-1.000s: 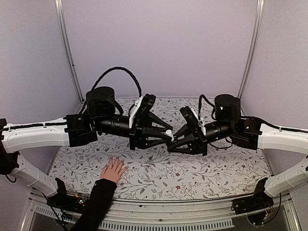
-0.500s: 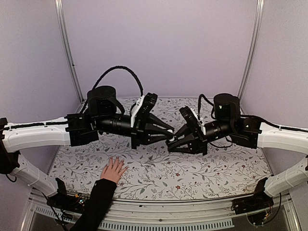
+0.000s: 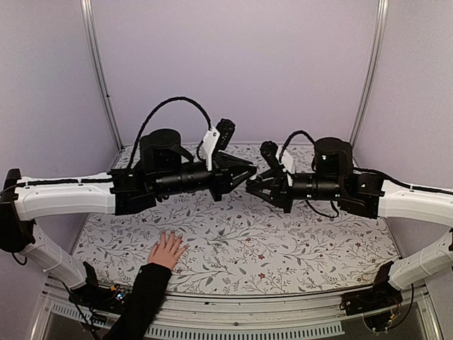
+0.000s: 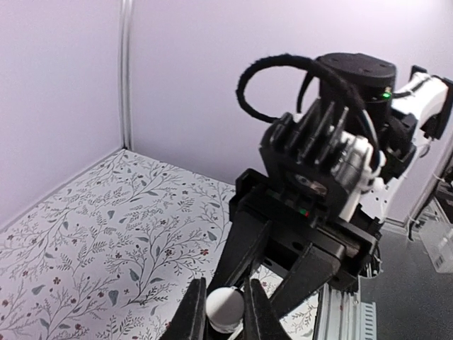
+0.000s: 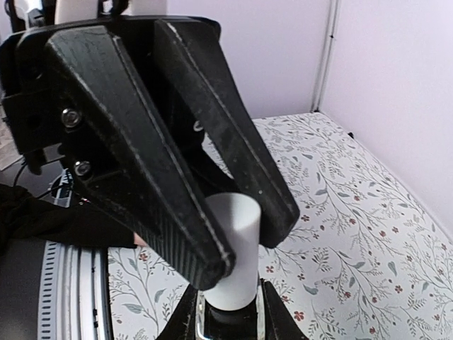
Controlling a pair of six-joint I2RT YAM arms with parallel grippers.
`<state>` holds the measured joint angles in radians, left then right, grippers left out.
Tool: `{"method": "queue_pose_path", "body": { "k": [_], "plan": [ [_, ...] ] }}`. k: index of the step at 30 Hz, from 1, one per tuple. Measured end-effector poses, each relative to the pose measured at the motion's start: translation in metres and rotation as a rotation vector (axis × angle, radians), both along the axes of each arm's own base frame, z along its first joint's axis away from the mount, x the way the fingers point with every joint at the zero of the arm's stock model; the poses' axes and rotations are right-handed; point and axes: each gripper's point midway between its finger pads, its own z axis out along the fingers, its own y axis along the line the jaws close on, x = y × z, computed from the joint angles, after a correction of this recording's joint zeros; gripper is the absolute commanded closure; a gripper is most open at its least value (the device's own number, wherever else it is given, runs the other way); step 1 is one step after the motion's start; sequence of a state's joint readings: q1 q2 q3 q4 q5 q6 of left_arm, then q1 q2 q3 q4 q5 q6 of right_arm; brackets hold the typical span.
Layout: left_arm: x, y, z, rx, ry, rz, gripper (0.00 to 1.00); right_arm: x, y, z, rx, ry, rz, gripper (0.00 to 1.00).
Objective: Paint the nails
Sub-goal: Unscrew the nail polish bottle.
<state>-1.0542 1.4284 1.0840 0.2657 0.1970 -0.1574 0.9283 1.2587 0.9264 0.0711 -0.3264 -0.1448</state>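
A small dark bottle (image 5: pixel 228 322) with a white cap (image 5: pixel 235 244) hangs in mid-air between the two arms. My right gripper (image 5: pixel 228 315) is shut on the bottle's body. My left gripper (image 4: pixel 225 312) is shut on the white cap (image 4: pixel 225 309), pinching it from both sides. From above, the left gripper (image 3: pixel 249 172) and right gripper (image 3: pixel 253 185) meet tip to tip over the middle of the table. A light-skinned hand (image 3: pixel 168 249) in a black sleeve lies flat near the front edge, below the left arm. Its nails (image 3: pixel 172 234) are too small to show any polish.
The floral tablecloth (image 3: pixel 283 248) covers the table, with purple walls behind and at both sides. The black sleeve (image 3: pixel 141 297) comes in over the front rail (image 3: pixel 255 306). Both arms stretch inward from the sides, well above the cloth.
My left gripper has closed onto the white cap. Both grippers, joined at the bottle, have shifted toward the back wall. The hand has stayed still.
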Motion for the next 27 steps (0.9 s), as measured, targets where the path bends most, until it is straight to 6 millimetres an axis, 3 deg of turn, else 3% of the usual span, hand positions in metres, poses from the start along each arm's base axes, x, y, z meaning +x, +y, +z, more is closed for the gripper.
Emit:
{"method": "queue_pose_path", "body": {
  "k": [5, 11, 16, 21, 24, 27],
  "plan": [
    [0.026, -0.002, -0.015, 0.004, 0.067, 0.133, 1.00, 0.025, -0.004, -0.014, -0.040, -0.006, -0.129, 1.00],
    [0.045, -0.005, -0.023, 0.003, 0.111, 0.227, 1.00, 0.044, -0.007, -0.022, -0.060, -0.017, -0.231, 1.00],
    [0.047, -0.004, -0.024, 0.000, 0.127, 0.237, 0.85, 0.046, -0.007, -0.023, -0.060, -0.019, -0.242, 1.00],
    [0.042, -0.001, -0.019, 0.002, 0.135, 0.188, 0.48, 0.045, -0.006, -0.019, -0.046, -0.025, -0.234, 1.00],
    [0.032, 0.004, -0.009, -0.001, 0.125, 0.126, 0.40, 0.042, -0.007, -0.012, -0.025, -0.035, -0.222, 1.00],
    [0.021, 0.014, 0.005, -0.021, 0.097, 0.063, 0.39, 0.032, -0.010, -0.005, -0.004, -0.044, -0.184, 1.00]
  ]
}}
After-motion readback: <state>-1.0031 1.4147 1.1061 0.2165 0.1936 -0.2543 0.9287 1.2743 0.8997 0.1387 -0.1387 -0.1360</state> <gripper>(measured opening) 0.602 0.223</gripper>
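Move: The nail polish bottle is held upright off the table: its white cap is already between the left fingertips, at the left hand point and about 3 cm above the right one. The bottle's body, still in the right fingers, sits some 3 cm below the left hand point and about 1 cm nearer the bases. The person's hand lies on the table roughly 22 cm left of the left hand, 10 cm back and 30 cm down. The cap is twisted against the bottle as both hands swing forward together about 5 cm and sink a little, the left turning counter-clockwise and the right clockwise, each nearly 15 degrees. Then the left fingers open wide, let go of the cap and draw back, up and left; the right keeps its grip on the body, easing slightly up and back. ##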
